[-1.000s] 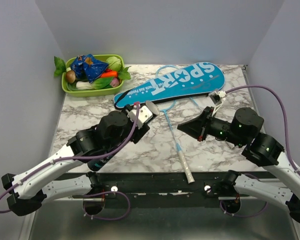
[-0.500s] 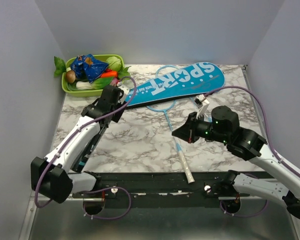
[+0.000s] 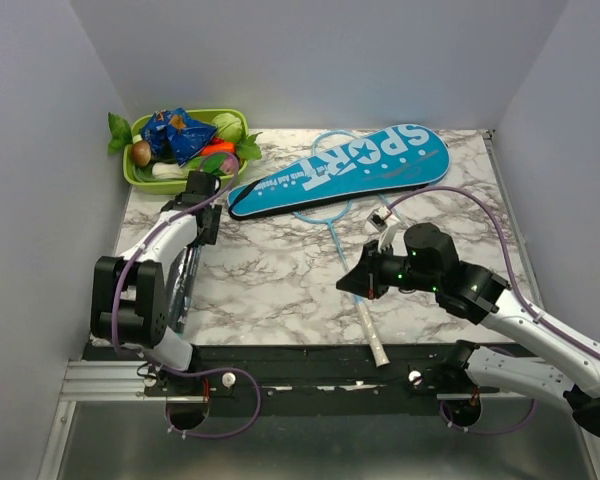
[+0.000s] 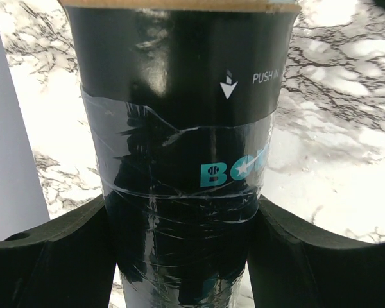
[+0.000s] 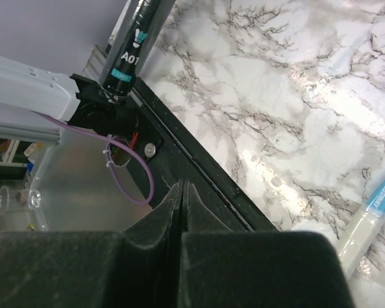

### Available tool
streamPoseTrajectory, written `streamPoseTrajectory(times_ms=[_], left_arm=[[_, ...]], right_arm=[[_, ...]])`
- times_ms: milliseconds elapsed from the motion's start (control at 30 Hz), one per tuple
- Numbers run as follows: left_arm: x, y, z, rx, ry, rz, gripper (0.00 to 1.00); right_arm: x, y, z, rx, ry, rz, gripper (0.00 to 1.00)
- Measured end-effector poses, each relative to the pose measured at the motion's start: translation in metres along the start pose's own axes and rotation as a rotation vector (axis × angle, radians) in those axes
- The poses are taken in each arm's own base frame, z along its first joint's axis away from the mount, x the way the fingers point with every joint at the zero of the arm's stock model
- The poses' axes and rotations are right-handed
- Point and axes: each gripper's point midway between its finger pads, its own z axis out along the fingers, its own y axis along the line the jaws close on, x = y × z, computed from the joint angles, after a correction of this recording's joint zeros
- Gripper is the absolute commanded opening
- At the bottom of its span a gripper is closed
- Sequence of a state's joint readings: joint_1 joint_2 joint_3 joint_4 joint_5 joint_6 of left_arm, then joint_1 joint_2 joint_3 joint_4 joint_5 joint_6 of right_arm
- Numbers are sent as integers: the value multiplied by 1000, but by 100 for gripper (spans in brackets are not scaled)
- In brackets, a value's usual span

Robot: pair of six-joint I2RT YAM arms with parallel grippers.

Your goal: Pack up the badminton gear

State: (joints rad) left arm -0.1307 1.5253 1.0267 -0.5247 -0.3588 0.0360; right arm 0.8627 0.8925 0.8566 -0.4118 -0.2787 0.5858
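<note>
The dark clear tube (image 4: 179,128) lies along the table's left edge (image 3: 183,285). My left gripper (image 4: 179,208) holds it, one finger pressed against each side. In the top view that gripper (image 3: 195,238) sits over the tube's far end. One light-blue racket (image 3: 347,265) lies mid-table, its head tucked under the blue "SPORT" cover (image 3: 350,165) and its white butt (image 3: 376,345) at the near edge. My right gripper (image 3: 348,285) is shut and empty, hovering just left of the racket's handle (image 5: 372,218). No shuttlecocks show.
A green tray (image 3: 138,180) of toy vegetables stands at the back left, just beyond the left arm. Thin blue racket frame (image 3: 326,136) peeks out behind the cover. A black rail (image 3: 300,360) runs along the near edge. Grey walls close in on three sides.
The left arm swung from mid-table to the left edge and lowered the tube there. The right gripper came mostly straight down, staying shut.
</note>
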Motion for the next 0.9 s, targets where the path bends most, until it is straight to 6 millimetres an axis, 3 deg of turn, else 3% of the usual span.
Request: streamPoseTrajectory(times_ms=[67,100,167,333,567,667,767,900], left_arm=[[5,1,9,-19,27,-6,38],[7,1,13,-30,36,-6,62],[8,5,18,-59,50,-8,98],[-4,26,18,-156,40,-10,99],[-26,63,0,-279,-19,-70,99],[-32,71,-17,-287,-62,-98,99],[-45,74,-45,-245,-154,-155,99],[-65,64,-91,-113,-315,-234,99]], right_arm=[[1,1,1,-10,1,-1,22],[1,1,2,-17,0,-1,23],[1,3,3,-28,0,-3,28],[1,5,8,-48,-3,-3,39],[7,2,15,-52,24,11,44],[6,2,15,-49,18,12,47],[4,-2,14,-25,7,13,52],[-8,-4,17,13,-12,9,59]])
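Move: My left hand grips the shuttlecock tube near its front end, the tube's middle about 8 cm back from my fingers and 1 cm left. Its resting strip along the table's left edge lies some 10 cm left, 4 cm back and 5 cm below. The green basket stands about 18 cm ahead and 2 cm left; the blue racket bag's middle is 13 cm ahead, 36 cm right. From my right hand the strip is some 45 cm left, 4 cm ahead and 20 cm below. I set the tube down: my left hand sinks about 2 cm and its fingers spread wide to let go, shifting about 5 cm left and a little forward with a slight roll. Then I rise clear some 14 cm above the low point, easing back right over the last stretch and tilting the fingers up towards the basket by about 20 degrees. My right hand stays nearly in place while its fingers open to about half. ##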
